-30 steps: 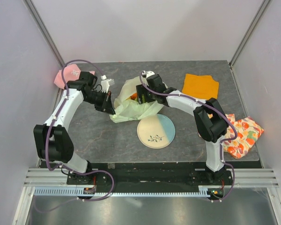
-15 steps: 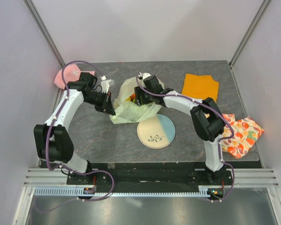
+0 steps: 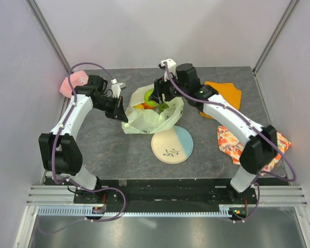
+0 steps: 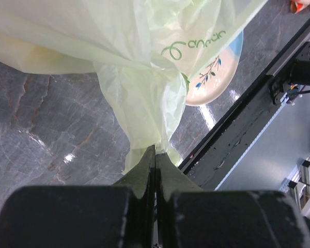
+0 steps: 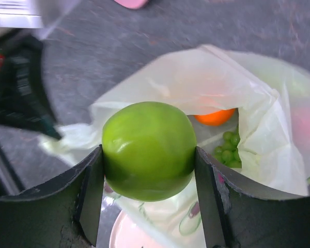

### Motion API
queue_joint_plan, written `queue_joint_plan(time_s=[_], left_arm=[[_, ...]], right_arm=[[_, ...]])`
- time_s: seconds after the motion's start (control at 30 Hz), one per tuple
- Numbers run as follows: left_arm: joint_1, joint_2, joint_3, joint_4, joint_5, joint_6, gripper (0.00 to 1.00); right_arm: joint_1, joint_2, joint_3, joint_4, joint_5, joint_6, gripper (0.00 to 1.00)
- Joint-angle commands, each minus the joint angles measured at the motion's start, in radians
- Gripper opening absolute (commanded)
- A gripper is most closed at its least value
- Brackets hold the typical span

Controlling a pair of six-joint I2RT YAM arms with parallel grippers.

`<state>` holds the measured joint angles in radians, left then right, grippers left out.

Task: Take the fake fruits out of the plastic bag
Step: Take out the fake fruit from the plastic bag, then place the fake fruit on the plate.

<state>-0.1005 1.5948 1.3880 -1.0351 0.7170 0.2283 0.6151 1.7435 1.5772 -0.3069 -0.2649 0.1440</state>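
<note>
The pale yellow-green plastic bag [image 3: 150,118] lies in the middle of the table with its mouth open. My left gripper [image 3: 123,111] is shut on the bag's left edge, and the left wrist view shows the film [image 4: 144,77] pinched between the closed fingers [image 4: 156,151]. Just above the bag's mouth, my right gripper [image 3: 158,97] is shut on a green apple [image 5: 149,150], one finger against each side. An orange [image 5: 214,118] and a bunch of green grapes [image 5: 228,151] lie inside the bag [image 5: 222,77]. The apple [image 3: 153,96] sits at the bag's far rim in the top view.
A cream-and-blue plate [image 3: 172,144] rests just in front of the bag. An orange cloth [image 3: 226,93] lies at the back right and a patterned cloth [image 3: 250,147] at the right edge. A pink cap [image 3: 75,84] is at the back left.
My right gripper closed on the green apple inside the bag and lifted it up and back above the mouth. The right arm swung outward. The left gripper kept its hold on the bag.
</note>
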Motion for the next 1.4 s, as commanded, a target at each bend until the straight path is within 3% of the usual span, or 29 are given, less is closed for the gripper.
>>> queue_joint_plan(time_s=[0.0, 0.27, 0.43, 0.73, 0.93, 1.27, 1.33, 1.37], left_arm=[[-0.004, 0.019, 0.06, 0.027, 0.033, -0.037, 0.01], [-0.004, 0.01, 0.083, 0.032, 0.021, -0.037, 0.02], [-0.004, -0.006, 0.071, 0.036, 0.016, -0.037, 0.02], [-0.004, -0.015, 0.077, 0.037, 0.006, -0.032, 0.02], [-0.004, -0.025, 0.062, 0.038, 0.006, -0.024, 0.02], [-0.004, -0.026, 0.054, 0.04, 0.036, -0.018, 0.02], [-0.004, -0.018, 0.059, 0.037, 0.042, -0.018, 0.02], [-0.004, -0.016, 0.066, 0.037, 0.044, -0.02, 0.02]], right_arm=[[-0.005, -0.14, -0.035, -0.109, -0.175, -0.128, 0.23], [0.037, -0.259, -0.276, -0.365, -0.28, -0.45, 0.22], [0.07, -0.236, -0.35, -0.383, -0.258, -0.538, 0.24], [0.104, -0.023, -0.303, -0.124, -0.094, -0.437, 0.25], [0.118, 0.122, -0.209, -0.087, -0.031, -0.417, 0.27], [0.15, 0.126, -0.23, -0.118, -0.066, -0.42, 0.29], [0.153, 0.105, -0.253, -0.126, -0.066, -0.414, 0.37], [0.152, 0.097, -0.262, -0.126, -0.069, -0.411, 0.48]])
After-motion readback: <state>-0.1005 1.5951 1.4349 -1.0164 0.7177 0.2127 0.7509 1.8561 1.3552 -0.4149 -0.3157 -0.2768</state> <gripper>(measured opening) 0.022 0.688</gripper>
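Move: The right hand already holds the green fruit; the plate it goes to lies about 13 cm back and 8 cm to its right, some 20 cm below. The bag is almost beneath this hand, roughly 2 cm ahead and 17 cm down, with the orange about 5 cm ahead and 4 cm left, equally low. From the left hand, still pinching the bag's edge, the plate is some 21 cm right, 6 cm back and 13 cm below. Right hand, still gripping the green fruit, arcs back and down about 16 cm, then forward-left over plate's edge. ##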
